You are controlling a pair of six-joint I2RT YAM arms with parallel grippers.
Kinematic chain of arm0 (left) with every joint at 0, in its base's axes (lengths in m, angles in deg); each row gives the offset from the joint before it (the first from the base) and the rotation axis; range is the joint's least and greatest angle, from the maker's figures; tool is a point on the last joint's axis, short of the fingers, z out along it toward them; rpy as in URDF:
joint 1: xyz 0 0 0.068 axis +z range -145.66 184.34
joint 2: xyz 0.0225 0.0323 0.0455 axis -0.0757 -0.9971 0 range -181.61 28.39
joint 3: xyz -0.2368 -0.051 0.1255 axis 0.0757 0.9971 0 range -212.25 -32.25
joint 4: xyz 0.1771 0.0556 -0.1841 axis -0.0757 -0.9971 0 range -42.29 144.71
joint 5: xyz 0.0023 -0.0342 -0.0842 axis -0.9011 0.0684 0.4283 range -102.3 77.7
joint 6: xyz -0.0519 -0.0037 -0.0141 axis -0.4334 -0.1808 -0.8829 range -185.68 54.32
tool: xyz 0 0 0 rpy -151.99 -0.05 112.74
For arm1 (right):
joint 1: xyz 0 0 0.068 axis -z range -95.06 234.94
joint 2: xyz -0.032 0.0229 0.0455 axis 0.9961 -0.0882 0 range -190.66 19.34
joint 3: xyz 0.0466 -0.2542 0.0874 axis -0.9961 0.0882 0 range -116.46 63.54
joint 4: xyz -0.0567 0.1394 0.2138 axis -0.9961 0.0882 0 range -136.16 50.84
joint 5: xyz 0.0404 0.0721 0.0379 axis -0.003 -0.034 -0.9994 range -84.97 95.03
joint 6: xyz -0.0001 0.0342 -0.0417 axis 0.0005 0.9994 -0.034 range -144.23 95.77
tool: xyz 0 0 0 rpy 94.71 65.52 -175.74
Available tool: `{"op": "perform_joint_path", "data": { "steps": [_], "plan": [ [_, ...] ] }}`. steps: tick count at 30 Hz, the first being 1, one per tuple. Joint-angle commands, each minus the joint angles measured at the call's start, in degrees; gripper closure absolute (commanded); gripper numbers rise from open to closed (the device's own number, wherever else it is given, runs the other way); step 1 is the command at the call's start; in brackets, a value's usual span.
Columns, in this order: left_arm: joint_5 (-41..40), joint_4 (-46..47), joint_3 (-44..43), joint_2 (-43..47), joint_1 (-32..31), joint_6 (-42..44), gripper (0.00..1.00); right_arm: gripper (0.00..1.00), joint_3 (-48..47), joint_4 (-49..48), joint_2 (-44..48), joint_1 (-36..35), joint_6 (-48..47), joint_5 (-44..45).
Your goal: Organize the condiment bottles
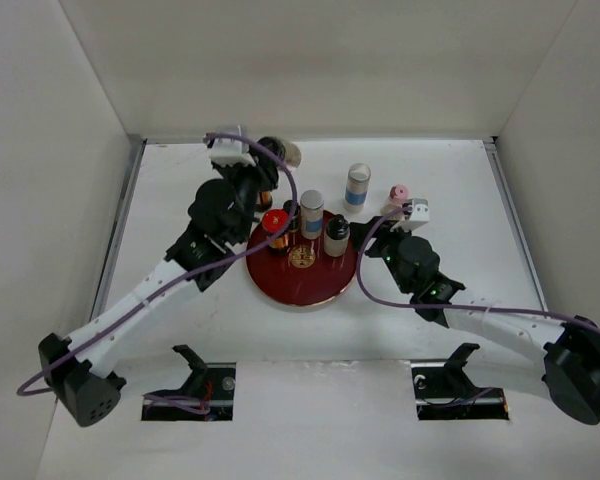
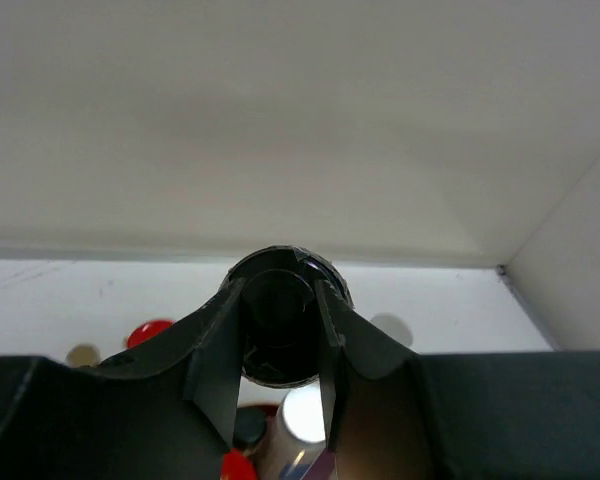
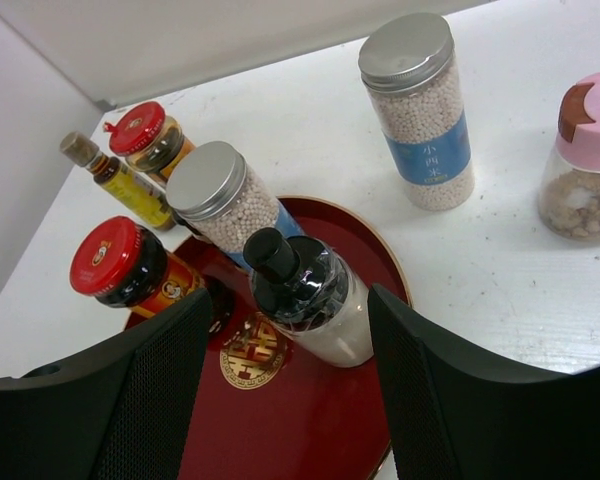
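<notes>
My left gripper (image 1: 269, 160) is shut on a black-capped pale bottle (image 2: 278, 315) and holds it above the table behind the dark-red plate (image 1: 302, 280). On the plate stand a red-lidded jar (image 3: 120, 265), a white-and-blue cylinder (image 3: 225, 200) and a white-bodied bottle with a black cap (image 3: 315, 300). My right gripper (image 3: 288, 300) is open, its fingers apart on either side of the white-bodied bottle, a little short of it. A second white-and-blue cylinder (image 3: 420, 110) and a pink-capped jar (image 3: 585, 160) stand on the table right of the plate.
A second red-lidded jar (image 3: 145, 135) and a thin yellowish bottle (image 3: 125, 185) stand on the table behind the plate's left side, mostly hidden by the left arm in the top view. White walls close in the table at the back and on both sides.
</notes>
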Motion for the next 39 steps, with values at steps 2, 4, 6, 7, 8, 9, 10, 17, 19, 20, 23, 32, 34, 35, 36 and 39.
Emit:
{"op": "perform_joint_path", "data": {
  "steps": [2,4,6,7,8,9,10,17,19,20,23,32,34,35,36,39],
  "plan": [
    [-10.0,-5.2,9.8,9.9,-3.6,1.8,0.79,0.32,0.4,-3.0,2.2,-0.1,0.9,-0.6],
    [-14.7,-9.2,13.9,15.7,-4.8,1.2,0.79,0.32,0.4,-2.9,2.4,-0.1,0.8,-0.5],
    [-18.8,-13.2,17.2,20.7,-6.1,0.0,0.79,0.32,0.5,-2.9,2.6,0.1,0.9,-0.6],
    [-20.2,-15.0,18.4,22.6,-6.7,-0.7,0.79,0.32,0.5,-2.7,2.6,0.1,0.9,-0.6],
    [-21.3,-16.6,19.6,24.1,-7.2,-1.6,0.79,0.32,0.4,-2.6,2.8,0.1,0.9,-0.6],
    [-22.0,-18.0,20.4,25.1,-7.4,-2.4,0.79,0.32,0.4,-2.6,3.0,0.1,0.8,-0.5],
    [-22.1,-19.1,21.2,25.6,-7.6,-3.6,0.79,0.32,0.5,-2.6,3.0,0.0,0.8,-0.5],
    [-14.5,-17.0,26.8,18.8,-6.1,-11.6,0.79,0.32,0.5,-2.5,3.2,0.1,0.7,-0.3],
    [-12.6,-14.9,27.7,16.0,-4.9,-12.2,0.79,0.32,0.5,-2.4,3.3,0.1,0.7,-0.2],
    [-11.9,-13.9,28.1,14.8,-4.3,-12.3,0.79,0.32,0.6,-2.4,3.3,0.1,0.7,-0.2],
    [-11.3,-12.8,28.5,12.1,-2.8,-12.1,0.79,0.32,0.4,-2.3,3.2,-0.1,0.6,-0.1],
    [-6.8,-8.4,30.8,7.6,-1.6,-14.1,0.79,0.32,0.0,-2.4,1.8,-0.1,0.6,-0.3],
    [-6.0,-8.1,30.8,7.2,-1.6,-14.4,0.79,0.32,0.0,-2.5,1.5,-0.1,0.6,-0.4],
    [-5.8,-8.1,30.9,6.9,-1.6,-14.4,0.79,0.32,0.0,-2.5,1.5,-0.1,0.6,-0.5],
    [-5.8,-8.1,31.1,6.5,-1.5,-14.4,0.79,0.32,0.0,-2.5,1.4,-0.1,0.6,-0.5],
    [-5.3,-7.9,31.8,4.9,-1.2,-14.8,0.79,0.32,0.0,-2.6,1.4,-0.1,0.7,-0.5]
  ]
}}
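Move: The left hand already holds the black-capped bottle by its cap. The empty near-left part of the red tray, where the bottle is going, is some 38 cm below, about 4 cm back and 3 cm to the left. Beyond that place, the red-lidded jar in the tray stands about 5 cm ahead of the hand and 2 cm right; the silver-lidded jar, 9 cm ahead and 8 cm right. From the right hand the place is level, about 22 cm left and 16 cm below. Down by about 26 cm in all, the left hand brings the held bottle towards the tray's near-left edge, first swinging back and left about 8 cm each, then easing forward and right by some 3 to 4 cm as it sinks beside the red-lidded jar. The wrist tips its fingers downward by about 30 degrees, and the fingers keep their grip on the cap. ##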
